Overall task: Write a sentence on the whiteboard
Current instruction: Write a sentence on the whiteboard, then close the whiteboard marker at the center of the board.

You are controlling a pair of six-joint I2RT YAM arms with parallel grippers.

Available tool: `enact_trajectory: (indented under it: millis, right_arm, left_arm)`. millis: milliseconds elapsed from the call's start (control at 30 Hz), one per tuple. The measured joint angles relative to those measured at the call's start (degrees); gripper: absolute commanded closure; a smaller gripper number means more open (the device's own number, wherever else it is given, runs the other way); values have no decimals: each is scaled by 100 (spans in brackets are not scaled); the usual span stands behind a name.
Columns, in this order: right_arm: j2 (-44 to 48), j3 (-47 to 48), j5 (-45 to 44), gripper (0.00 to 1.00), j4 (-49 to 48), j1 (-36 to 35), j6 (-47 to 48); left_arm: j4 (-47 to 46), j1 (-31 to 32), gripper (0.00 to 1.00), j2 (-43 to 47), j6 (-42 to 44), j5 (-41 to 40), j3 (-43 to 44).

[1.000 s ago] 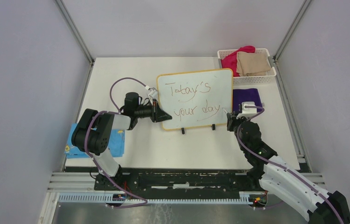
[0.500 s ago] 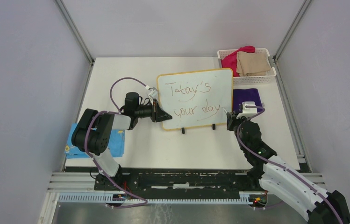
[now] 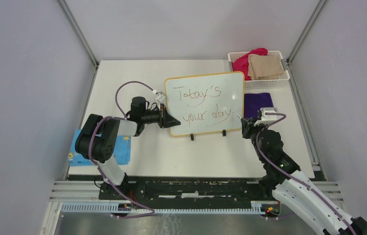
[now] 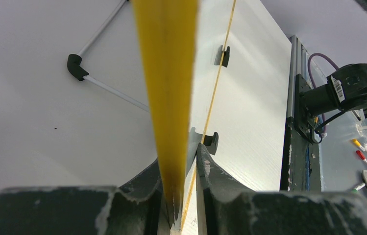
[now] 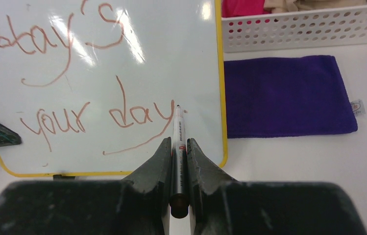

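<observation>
The whiteboard (image 3: 231,84) stands upright on two black feet at mid-table, its yellow frame (image 4: 166,73) edge-on in the left wrist view. My left gripper (image 3: 170,121) (image 4: 183,156) is shut on the frame's lower left edge. The sentence (image 3: 206,115) (image 5: 93,117) reads "Totay's your day" in thin reddish cursive, in two lines. At the board's lower right corner my right gripper (image 3: 243,123) (image 5: 177,142) is shut on a marker (image 5: 178,128). The marker's tip points at the board just right of "day". Whether it touches I cannot tell.
A white basket (image 3: 283,78) holding pink and beige cloths sits at the back right. A purple cloth (image 3: 258,104) (image 5: 289,95) lies flat just right of the board. A blue cloth (image 3: 122,149) lies under the left arm near the table's left edge.
My right gripper has shifted a little to the right and back from the board with the marker in it. The left gripper and the board have not moved.
</observation>
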State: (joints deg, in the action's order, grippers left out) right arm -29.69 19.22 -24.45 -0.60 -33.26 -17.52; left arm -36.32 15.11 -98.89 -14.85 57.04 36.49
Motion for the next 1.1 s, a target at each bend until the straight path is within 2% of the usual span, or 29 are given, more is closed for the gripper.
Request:
enact_trajectory:
  millis: [167,267,567,733,800,1033,1067,1100]
  right_arm:
    - [490,452,162,100,459,0,166]
    - [651,647,382,100,590,0,321]
    - [822,713,885,100,898,0,656]
    - [793,756,1047,100,953,0,734]
    - [785,787,1095,100,955,0,743]
    - [785,837,1303,100,979,0,758]
    - [785,855,1346,100,981,0,763]
    - [785,879,1388,100,981,0,778]
  left_arm:
    - [0,0,98,0,0,0,0]
    - [0,0,92,0,0,-2,0]
    - [142,20,62,90,4,-131,2]
    - [772,44,49,140,140,-660,-55]
    - [1014,74,36,140,184,-802,-129]
    - [1493,105,16,420,256,-1196,-225]
    - [1543,105,5,527,260,-1259,-243]
    - [1600,105,1,651,282,-1338,-267]
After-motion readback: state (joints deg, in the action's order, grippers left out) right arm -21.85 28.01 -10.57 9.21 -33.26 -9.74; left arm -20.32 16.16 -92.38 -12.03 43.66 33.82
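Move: Your right gripper still holds the marker, its tip just off the full stop after "day", which is roughly 7 cm ahead, 3 cm left and 4 cm below. From that hand the whiteboard's middle is some 11 cm ahead and 17 cm left; the purple towel lies about 11 cm ahead, 7 cm right. Your left fingers grip the board's left edge, its middle about 9 cm ahead and 13 cm right, the near black support 4 cm back and 6 cm right. Lift the right gripper about 6 cm and ease it back some 3 cm from the whiteboard, drifting left and turning counter-clockwise about 15 degrees, still gripping the marker. Hold the board with the left hand at first, then open the fingers wide to release its edge, sinking about 4 cm with a slight draw back, then rising about 1 cm and drifting left as the fingertips tip down some 10 degrees. ##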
